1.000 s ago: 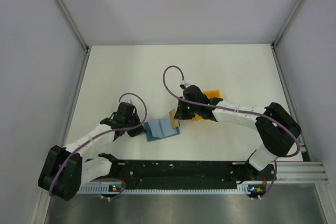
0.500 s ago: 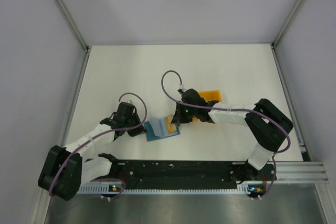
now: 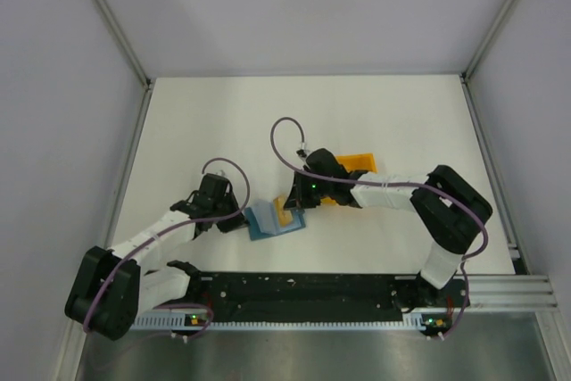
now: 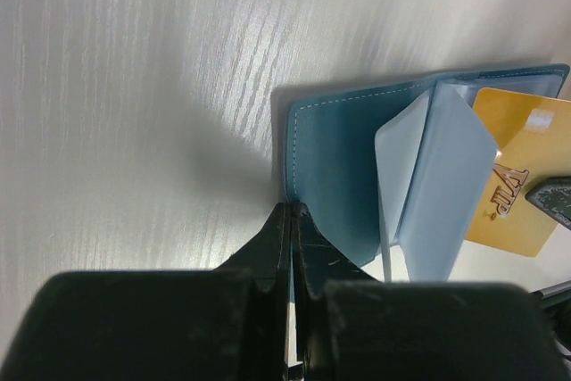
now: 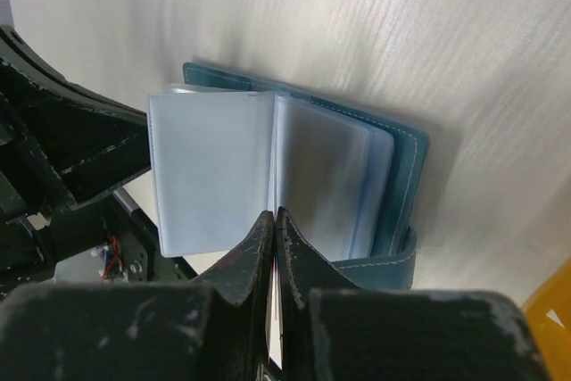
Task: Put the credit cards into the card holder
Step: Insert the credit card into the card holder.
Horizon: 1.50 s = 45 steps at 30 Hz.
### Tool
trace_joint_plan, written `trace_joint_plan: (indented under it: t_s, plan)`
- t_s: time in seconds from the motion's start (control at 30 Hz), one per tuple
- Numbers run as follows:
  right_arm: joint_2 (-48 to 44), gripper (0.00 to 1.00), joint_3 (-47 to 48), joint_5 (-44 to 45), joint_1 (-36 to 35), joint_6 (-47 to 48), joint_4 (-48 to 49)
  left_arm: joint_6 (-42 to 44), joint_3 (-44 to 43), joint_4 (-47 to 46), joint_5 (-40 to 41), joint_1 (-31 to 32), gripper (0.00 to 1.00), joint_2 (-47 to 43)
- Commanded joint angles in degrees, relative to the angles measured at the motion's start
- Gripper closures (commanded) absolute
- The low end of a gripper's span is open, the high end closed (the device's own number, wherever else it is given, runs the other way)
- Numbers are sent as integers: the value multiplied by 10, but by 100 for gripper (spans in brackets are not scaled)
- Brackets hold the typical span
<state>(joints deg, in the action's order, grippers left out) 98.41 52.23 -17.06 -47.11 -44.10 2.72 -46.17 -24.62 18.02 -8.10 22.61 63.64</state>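
Observation:
The teal card holder (image 3: 266, 221) lies open on the table, its pale clear sleeves (image 4: 435, 186) fanned upward. My left gripper (image 4: 293, 210) is shut on the edge of the holder's teal cover (image 4: 328, 162); the top view has that gripper (image 3: 239, 222) at the holder's left side. My right gripper (image 3: 291, 210) is shut on a yellow credit card (image 4: 516, 186) printed "VIP", at the holder's right edge beside the sleeves. In the right wrist view the right gripper (image 5: 275, 214) pinches the card edge-on, just in front of the open sleeves (image 5: 214, 167). Other credit cards are out of view.
An orange tray (image 3: 359, 165) sits behind the right wrist, and its corner (image 5: 555, 311) shows at the lower right. White walls enclose the table on three sides. The black rail (image 3: 303, 296) with both arm bases runs along the near edge.
My right gripper has carried the yellow card slightly leftward at the holder's right edge. The left gripper and the holder have stayed put.

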Motion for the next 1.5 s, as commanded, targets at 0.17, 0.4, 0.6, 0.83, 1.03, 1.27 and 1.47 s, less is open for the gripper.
trace_joint_plan:
  t_s: [0.17, 0.4, 0.6, 0.83, 1.03, 1.27, 1.47]
  plan:
    - [49, 100, 10, -49, -3, -26, 65, 2, 0, -20, 3, 2, 100, 3]
    - [81, 100, -25, -61, -3, -70, 133, 4, 1, -18, 5, 2, 100, 4]
    - [97, 100, -37, -61, -3, -77, 136, 3, 5, -16, 7, 2, 100, 3]
    - [86, 100, -59, -27, -13, -52, 113, 0, 5, -16, 8, 2, 100, 4]
    - [117, 100, -49, -32, -43, -56, 125, 1, 4, -18, 5, 2, 100, 6]
    - [133, 100, -35, -36, -47, -74, 142, -5, 11, -19, 2, 2, 100, 3]
    - [79, 100, -75, 27, -26, -72, 135, -2, 5, -12, 6, 2, 100, 2]
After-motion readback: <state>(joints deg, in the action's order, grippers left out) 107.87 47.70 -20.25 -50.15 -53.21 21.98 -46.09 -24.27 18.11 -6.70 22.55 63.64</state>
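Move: The right hand holds the gold credit card; the card holder's raised clear sleeve lies about 6 cm to its left, 3 cm back and 4 cm below. The holder's middle is some 4 cm left and 4 cm back of that hand, the yellow tray some 16 cm right and 8 cm farther out. From the left hand, at the holder's left edge, the sleeve is about 6 cm right and 1 cm ahead, the holder's middle 9 cm right and level. Down, left and back some 5 cm, the right hand feeds the card into the sleeve; left pins holder. ##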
